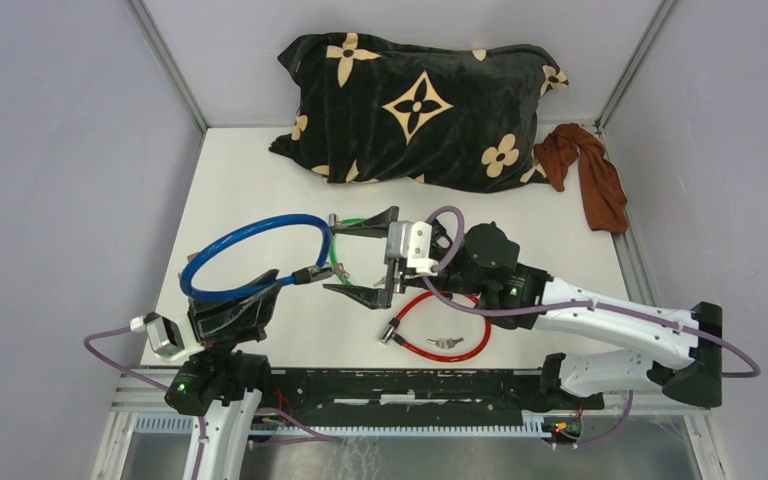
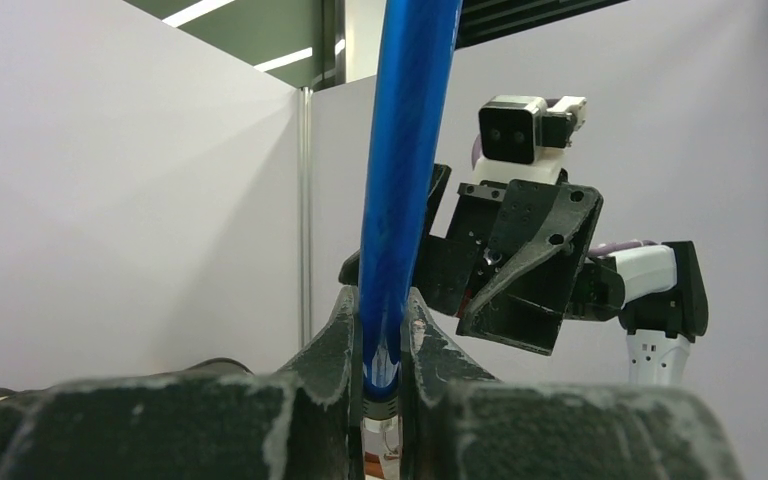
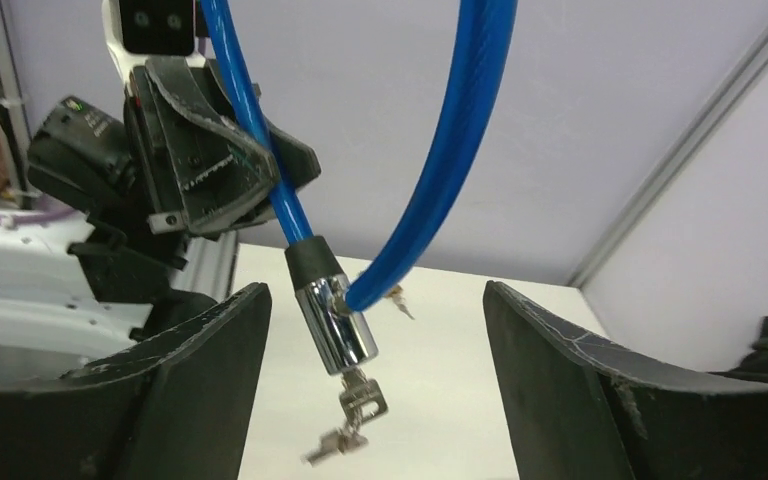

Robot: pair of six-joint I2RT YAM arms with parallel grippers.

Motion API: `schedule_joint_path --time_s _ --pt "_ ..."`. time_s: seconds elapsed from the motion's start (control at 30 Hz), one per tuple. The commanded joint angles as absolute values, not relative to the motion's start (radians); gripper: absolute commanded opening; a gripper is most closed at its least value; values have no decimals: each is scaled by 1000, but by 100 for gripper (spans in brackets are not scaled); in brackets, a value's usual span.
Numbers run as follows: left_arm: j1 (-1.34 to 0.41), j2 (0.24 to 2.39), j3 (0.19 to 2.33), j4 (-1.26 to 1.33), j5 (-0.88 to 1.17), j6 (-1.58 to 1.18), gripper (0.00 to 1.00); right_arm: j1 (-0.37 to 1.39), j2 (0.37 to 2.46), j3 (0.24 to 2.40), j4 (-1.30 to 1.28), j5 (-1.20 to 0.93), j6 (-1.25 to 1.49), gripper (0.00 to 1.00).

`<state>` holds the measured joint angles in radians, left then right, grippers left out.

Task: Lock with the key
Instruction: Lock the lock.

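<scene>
A blue cable lock hangs in a closed loop above the table. My left gripper is shut on its cable just behind the lock body, and the left wrist view shows the blue cable pinched between the fingers. In the right wrist view, the chrome lock cylinder has a key stuck in its lower end, with a second key dangling blurred from it. My right gripper stands wide open around the cylinder, touching nothing. Its fingers flank the cylinder.
A red cable lock with keys lies on the table under the right arm. A green cable shows by the right gripper. A black patterned pillow and a brown cloth lie at the back.
</scene>
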<state>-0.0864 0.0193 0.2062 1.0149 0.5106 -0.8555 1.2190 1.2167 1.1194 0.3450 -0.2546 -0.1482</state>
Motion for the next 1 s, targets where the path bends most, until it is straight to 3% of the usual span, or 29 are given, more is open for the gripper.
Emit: schedule_joint_path --time_s 0.0,0.23,0.47,0.57,0.67,0.83,0.9,0.97 --pt "-80 9 210 1042 495 -883 2 1213 1143 1088 214 -249 -358 81" --pt "-80 9 212 1036 498 -884 2 1213 1177 1113 187 -345 -441 76" --pt "-83 9 213 1037 502 -885 2 1175 1205 1212 315 -457 -211 78" --pt "-83 9 215 1037 504 -887 2 1169 1239 1235 352 -469 -122 72" --pt "-84 9 217 1038 508 -890 2 1162 1267 1256 381 -470 -71 61" --pt "-87 9 218 1053 507 -888 2 1144 1288 1228 459 -447 11 13" --pt "-87 9 218 1070 491 -863 2 1144 1310 1216 473 -468 52 3" --pt "-88 9 219 1076 461 -836 2 1144 1333 1197 509 -486 99 0"
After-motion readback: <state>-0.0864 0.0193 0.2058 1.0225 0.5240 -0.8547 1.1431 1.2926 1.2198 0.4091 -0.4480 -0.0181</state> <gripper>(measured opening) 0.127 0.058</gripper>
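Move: About 3 cm left of the open right fingers, 1 cm farther out and 3 cm higher hangs the free limb of the blue cable. The lock barrel is roughly 5 cm left, 2 cm back and 2 cm lower; its key is about 1 cm left, 2 cm back and 5 cm lower. From the left hand, which grips the cable beside the barrel, that free limb is some 8 cm right, 5 cm farther out and level. Easing about 2 cm to the right and dipping some 4 cm with open fingers, the right hand then comes up about 6 cm and nearly 3 cm left to the blue cable's free limb. Its fingertips tip down some 10 degrees and come back up, then shut and pinch the limb above the lock barrel. The left hand stays put, still gripping the cable. ##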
